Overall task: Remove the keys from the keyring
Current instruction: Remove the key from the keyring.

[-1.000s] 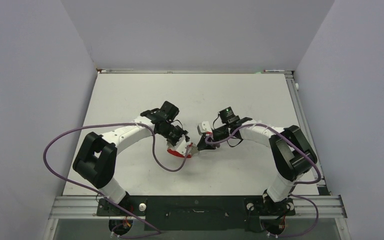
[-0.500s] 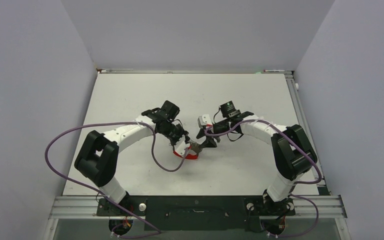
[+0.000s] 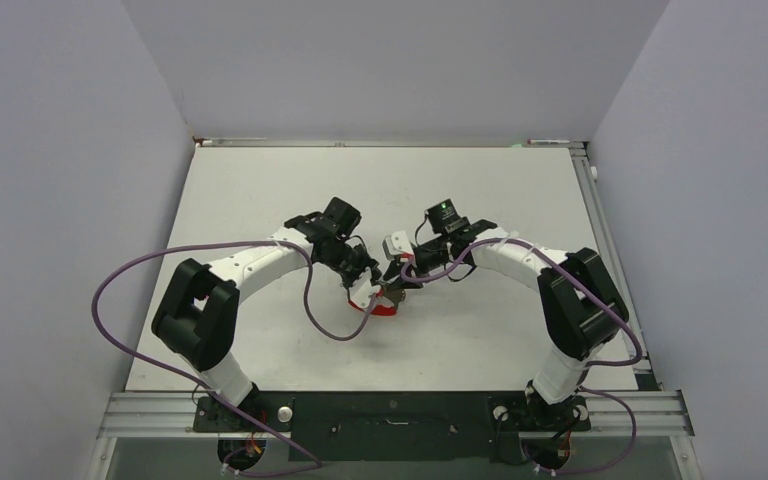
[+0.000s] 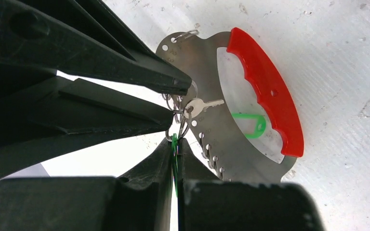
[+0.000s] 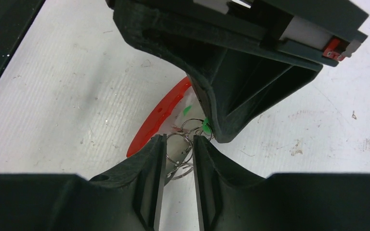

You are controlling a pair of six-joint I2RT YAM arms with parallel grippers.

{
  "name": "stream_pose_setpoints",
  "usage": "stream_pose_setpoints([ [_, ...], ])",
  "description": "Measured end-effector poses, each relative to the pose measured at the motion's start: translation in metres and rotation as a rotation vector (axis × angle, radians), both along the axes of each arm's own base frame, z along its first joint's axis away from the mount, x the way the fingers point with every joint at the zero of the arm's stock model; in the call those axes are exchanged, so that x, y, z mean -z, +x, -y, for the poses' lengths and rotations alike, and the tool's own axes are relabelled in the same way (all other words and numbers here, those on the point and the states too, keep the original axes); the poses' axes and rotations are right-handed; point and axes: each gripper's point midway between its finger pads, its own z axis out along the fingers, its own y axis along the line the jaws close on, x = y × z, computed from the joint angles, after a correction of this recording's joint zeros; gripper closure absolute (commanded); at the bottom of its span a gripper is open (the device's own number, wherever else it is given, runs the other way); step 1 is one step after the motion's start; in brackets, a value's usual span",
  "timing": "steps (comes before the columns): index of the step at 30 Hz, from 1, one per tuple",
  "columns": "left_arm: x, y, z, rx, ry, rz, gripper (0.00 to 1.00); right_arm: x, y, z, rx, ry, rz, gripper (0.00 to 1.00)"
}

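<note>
The keyring [image 4: 207,62] is a curved metal plate with a red strap [image 4: 265,91]; it shows red in the top view [image 3: 386,312] and by my right fingers [image 5: 161,115]. Small wire rings [image 4: 179,103] hang from its holes, one carrying a silver key [image 4: 203,105]. My left gripper [image 4: 175,147] is shut on a green tag [image 4: 174,144] that hangs from those rings. A second green tag [image 4: 251,126] lies behind the plate's opening. My right gripper [image 5: 179,142] meets the left one tip to tip [image 3: 397,288]. Its pads are closing on a wire ring [image 5: 176,144] between them.
The white table [image 3: 480,190] carries only the two arms and the keyring, near its middle. A purple cable [image 3: 130,280] loops out to the left of the left arm. Grey walls close in the back and both sides.
My right gripper opened, moved left up to the left gripper's tip, then narrowed around the wire rings. The keyring and left gripper shifted slightly.
</note>
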Motion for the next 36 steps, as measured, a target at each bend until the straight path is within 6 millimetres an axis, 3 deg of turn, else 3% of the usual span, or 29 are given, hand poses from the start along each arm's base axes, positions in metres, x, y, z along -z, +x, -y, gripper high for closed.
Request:
stream_pose_setpoints([
  [14, -0.002, -0.003, -0.004, 0.0, 0.01, -0.025, 1.0, 0.013, 0.012, -0.002, 0.035, -0.04, 0.065, 0.75],
  [19, -0.003, -0.002, -0.005, -0.004, 0.01, -0.027, 1.0, 0.012, 0.013, -0.006, 0.037, -0.037, 0.077, 0.94],
  [28, -0.003, 0.0, -0.01, -0.043, 0.014, -0.021, 1.0, 0.015, 0.016, -0.004, 0.078, -0.015, 0.04, 0.95],
  [36, -0.004, -0.002, -0.018, -0.085, 0.028, 0.022, 1.0, 0.017, 0.019, 0.002, 0.198, 0.077, -0.126, 0.95],
])
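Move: Just beyond the right hand's half-open fingers, about 1 cm ahead, 1 cm left and 1 cm lower, are the small linked rings with the key. From the left hand, shut on the green tag, they lie some 3 cm back, straight in line sideways and 1 cm lower. The green tag is about 3 cm ahead and 2 cm left of the right hand; the holder's red handle is roughly 4 cm back, 5 cm left and 7 cm below that hand. Easing forward and down about 2 cm each to the small rings below the left fingertips, the right hand shuts its fingers on them beside the key. It then draws about 1 cm right, turning some 10 degrees clockwise and tipping slightly, while the left keeps its pinch on the green tag and pulls nearly 2 cm left. ##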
